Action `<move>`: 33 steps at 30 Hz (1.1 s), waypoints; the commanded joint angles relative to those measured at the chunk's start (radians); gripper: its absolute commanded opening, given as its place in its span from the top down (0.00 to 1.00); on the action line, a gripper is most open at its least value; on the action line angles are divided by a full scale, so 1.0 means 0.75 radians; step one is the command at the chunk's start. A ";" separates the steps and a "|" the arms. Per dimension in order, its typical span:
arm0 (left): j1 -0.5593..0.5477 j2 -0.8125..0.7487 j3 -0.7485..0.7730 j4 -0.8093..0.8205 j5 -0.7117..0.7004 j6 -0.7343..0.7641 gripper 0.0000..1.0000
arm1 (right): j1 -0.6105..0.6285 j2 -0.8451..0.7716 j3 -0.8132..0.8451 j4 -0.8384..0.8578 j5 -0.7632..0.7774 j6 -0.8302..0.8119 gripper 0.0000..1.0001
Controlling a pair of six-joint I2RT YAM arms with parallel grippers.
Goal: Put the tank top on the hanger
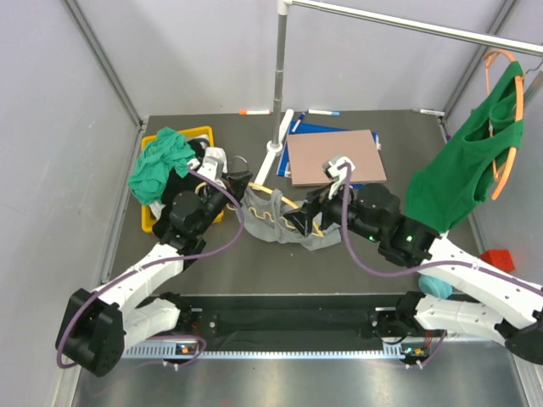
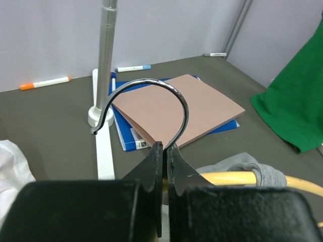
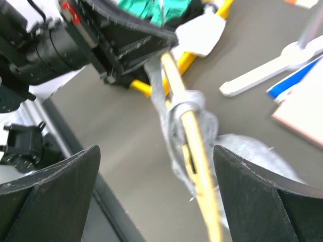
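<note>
The pale yellow hanger (image 1: 270,206) lies low over the table between the two arms. My left gripper (image 1: 240,185) is shut on the base of its thin metal hook (image 2: 169,88), jaws pressed together (image 2: 164,147). The light grey tank top (image 1: 318,237) is bunched around the hanger's right arm (image 2: 227,177) and spills onto the table. In the right wrist view a strap of grey fabric (image 3: 177,108) wraps the yellow bar (image 3: 194,151). My right gripper (image 3: 156,148) stands wide open just above the bar and cloth, holding nothing; the top view shows it (image 1: 299,222) at the hanger's right side.
A bright green top on an orange hanger (image 1: 458,161) hangs from the rail at the right. The rail's white stand (image 1: 267,157) sits behind the hanger. A brown board on a blue folder (image 1: 335,157) lies beyond. A yellow bin with teal cloth (image 1: 161,165) is at left.
</note>
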 commanded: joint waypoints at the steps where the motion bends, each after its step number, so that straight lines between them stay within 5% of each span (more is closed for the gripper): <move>1: 0.017 -0.014 0.071 0.071 0.170 -0.066 1.00 | 0.014 -0.054 -0.043 -0.047 0.121 -0.082 0.07; 10: 0.024 -0.029 0.116 0.052 0.393 -0.095 1.00 | 0.014 0.054 -0.106 -0.028 0.138 -0.123 0.10; 16: 0.024 -0.021 0.145 0.028 0.438 -0.095 1.00 | 0.016 0.083 -0.127 0.047 0.062 -0.110 0.23; 24: 0.024 -0.002 0.163 -0.005 0.440 -0.093 1.00 | 0.032 0.116 -0.149 0.090 0.021 -0.076 0.90; 28: 0.026 0.016 0.175 -0.029 0.418 -0.097 1.00 | 0.051 0.114 -0.186 0.158 0.048 -0.047 1.00; 31: 0.024 0.010 0.187 -0.062 0.393 -0.095 0.72 | 0.053 0.095 -0.208 0.193 0.109 -0.012 1.00; 32: 0.024 0.010 0.190 -0.072 0.385 -0.089 0.46 | 0.051 0.083 -0.211 0.189 0.134 0.002 1.00; 33: 0.026 0.002 0.194 -0.078 0.381 -0.089 0.36 | 0.053 0.073 -0.215 0.185 0.186 0.008 1.00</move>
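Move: I hold the yellow hanger by the neck of its hook in my left hand; the bare shoulder tube my open right hand is going for lies about 8 cm back, 12 cm right and slightly below it. From my right hand that spot is some 7 cm down, 3 cm ahead and 1 cm left. The tank top's loop around the tube is about 6 cm ahead, 6 cm left and 6 cm down; its bunched cloth is roughly 17 cm below, 2 cm ahead, 1 cm right. I drop my open right hand about 9 cm onto the hanger's near shoulder, after a small rise and shift right, then shut the fingers around the bare tube just short of the tank top's loop. Meanwhile my left hand brings the hanger some 5 cm right and back towards it, swinging clockwise some 15 degrees; only once the right has closed does it open and let go of the hook neck. ##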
